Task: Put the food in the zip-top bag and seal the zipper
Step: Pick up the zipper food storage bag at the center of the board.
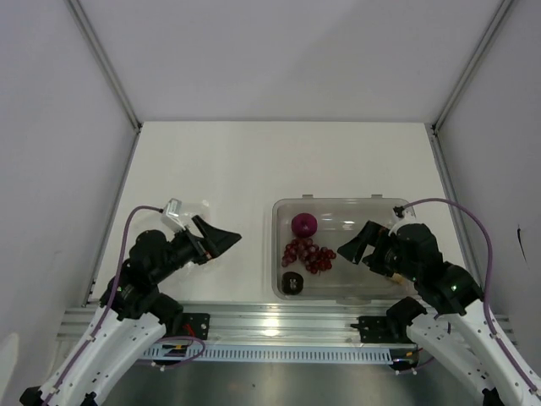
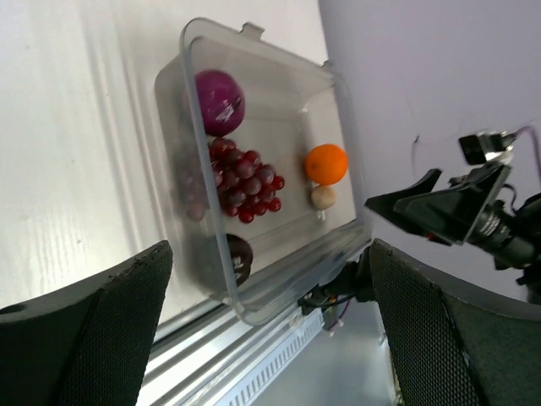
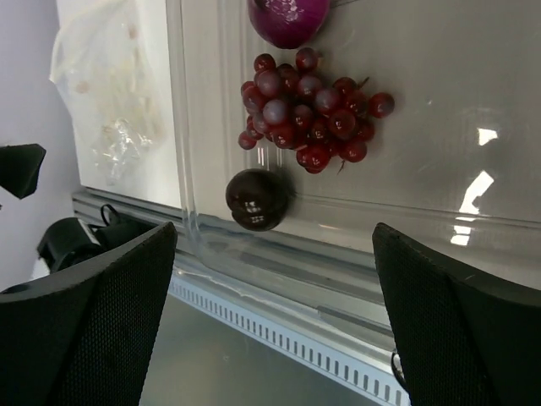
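The food lies in a rigid clear tub [image 1: 372,292]. A purple round fruit [image 1: 303,224], a dark red grape bunch [image 1: 309,255] and a blackish lump [image 1: 292,282] show from above. The left wrist view also shows the orange ball [image 2: 326,163] and the beige lump [image 2: 322,197]. The zip-top bag [image 3: 108,89] lies crinkled on the table left of the tub, and I cannot make out its zipper. My left gripper [image 1: 226,239] is open and empty, left of the tub, over the bag's place. My right gripper [image 1: 347,248] is open and empty above the tub's right half.
A metal rail with a slotted strip [image 1: 279,326] runs along the table's near edge, just in front of the tub. White walls with metal posts [image 1: 110,68] close in the left, right and back sides.
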Robot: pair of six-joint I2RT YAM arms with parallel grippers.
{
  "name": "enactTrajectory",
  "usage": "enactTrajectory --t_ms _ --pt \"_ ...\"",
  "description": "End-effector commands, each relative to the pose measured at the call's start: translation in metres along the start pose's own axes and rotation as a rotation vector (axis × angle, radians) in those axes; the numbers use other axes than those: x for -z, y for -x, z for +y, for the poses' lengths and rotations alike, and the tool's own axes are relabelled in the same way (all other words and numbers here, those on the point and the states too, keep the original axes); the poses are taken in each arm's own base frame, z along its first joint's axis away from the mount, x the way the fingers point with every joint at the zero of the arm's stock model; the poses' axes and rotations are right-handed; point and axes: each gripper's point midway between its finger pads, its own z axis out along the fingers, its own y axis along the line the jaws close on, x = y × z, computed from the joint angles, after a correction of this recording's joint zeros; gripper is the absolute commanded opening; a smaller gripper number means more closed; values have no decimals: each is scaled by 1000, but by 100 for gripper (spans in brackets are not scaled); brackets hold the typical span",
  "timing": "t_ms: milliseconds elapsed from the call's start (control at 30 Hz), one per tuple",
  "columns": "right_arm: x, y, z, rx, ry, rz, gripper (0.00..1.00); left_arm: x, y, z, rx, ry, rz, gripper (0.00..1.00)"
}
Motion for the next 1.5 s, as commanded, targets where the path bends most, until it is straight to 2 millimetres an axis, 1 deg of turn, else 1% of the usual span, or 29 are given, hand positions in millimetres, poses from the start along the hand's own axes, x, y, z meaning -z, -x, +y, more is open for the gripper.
enactTrajectory --t_ms 0,133,200,233,300,333,367,400,433,467,500,533,567,633,667,733,767,800,867,900,967,1000,1033,1100,1133,1200,1300,1333,1467 --pt "3 14 13 76 48 -46 99 14 -5 -2 -92 39 69 99" --pt "-2 28 39 127 128 -60 100 26 -1 -6 -134 12 32 100" --pt "-6 34 65 150 237 -62 99 38 11 -1 -117 52 -56 99" --pt "-12 37 81 161 290 -51 100 49 23 -6 -133 47 -129 99" --pt "-18 39 98 184 326 -39 99 62 30 -6 -145 68 -176 99" --pt "-30 33 111 217 330 -14 99 67 34 -4 -145 85 -200 99" --pt "-28 38 131 247 355 -29 99 71 41 0 -149 115 -240 99" --pt "-32 34 143 294 365 -28 99 82 49 -10 -155 108 -270 100" --pt "-55 28 149 327 318 -10 99 85 48 -3 -154 151 -262 99" --pt "-50 19 180 376 379 10 99 85 50 5 -153 201 -263 100" --pt "-58 13 190 411 384 32 99 92 56 -4 -160 198 -276 100" --pt "-64 7 201 422 403 58 99 94 53 2 -168 233 -256 100" --pt "-83 -4 210 433 398 102 99 97 55 0 -171 243 -253 100" --pt "-95 -15 229 437 473 144 99 103 55 -3 -179 244 -252 99" --pt "-112 -26 234 440 478 180 99 105 57 -2 -174 251 -264 100" --pt "-128 -39 246 444 521 226 99 112 58 -2 -157 242 -292 100" --pt "-152 -58 241 455 491 282 99 116 60 -1 -146 249 -317 100" --pt "-158 -60 252 465 513 283 100 120 62 -1 -130 241 -341 98" --pt "-186 -79 246 471 479 333 99 124 62 0 -124 238 -357 97" --pt "-191 -81 257 471 515 336 99 125 62 1 -119 236 -362 96" --pt "-204 -91 260 460 520 364 99 127 60 1 -121 232 -354 96" --pt "-217 -103 256 462 510 393 99 128 59 -1 -118 223 -351 96" --pt "-221 -102 264 461 519 388 99 128 58 -2 -118 221 -346 96" --pt "-241 -116 256 469 483 418 100 128 56 -2 -119 217 -336 96" --pt "-244 -116 264 472 495 416 99 127 55 -3 -119 212 -329 96" --pt "-259 -128 258 477 476 438 100 127 54 -3 -119 210 -322 95" --pt "-271 -134 263 466 483 451 99 126 52 -2 -119 210 -314 96" --pt "-281 -142 256 469 460 467 99 126 52 -2 -119 207 -313 96" --pt "-304 -150 252 500 393 453 99 126 50 -1 -123 209 -303 96"
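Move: Far across to the right hand's left, about 45 cm away, 7 cm farther out and 18 cm below, lies the zip-top bag. Closer by, in the tray, the grapes are some 8 cm left of that hand and 4 cm ahead, the purple onion 10 cm left and 12 cm ahead, the dark plum 13 cm left and 4 cm back, all some 16 cm lower. From the left hand the bag is about 14 cm left, 7 cm ahead and 21 cm down. Swinging nearly 40 cm left and some 8 cm outward, the right hand rises about 6 cm as it leaves the tray, then sinks well below its starting height towards the bag, turning about 45 degrees counter-clockwise, fingers wide open and still clear of the bag. Meanwhile the left hand, also open, shifts left about 11 cm, draws back and rises around 5 cm each, turning counter-clockwise. ##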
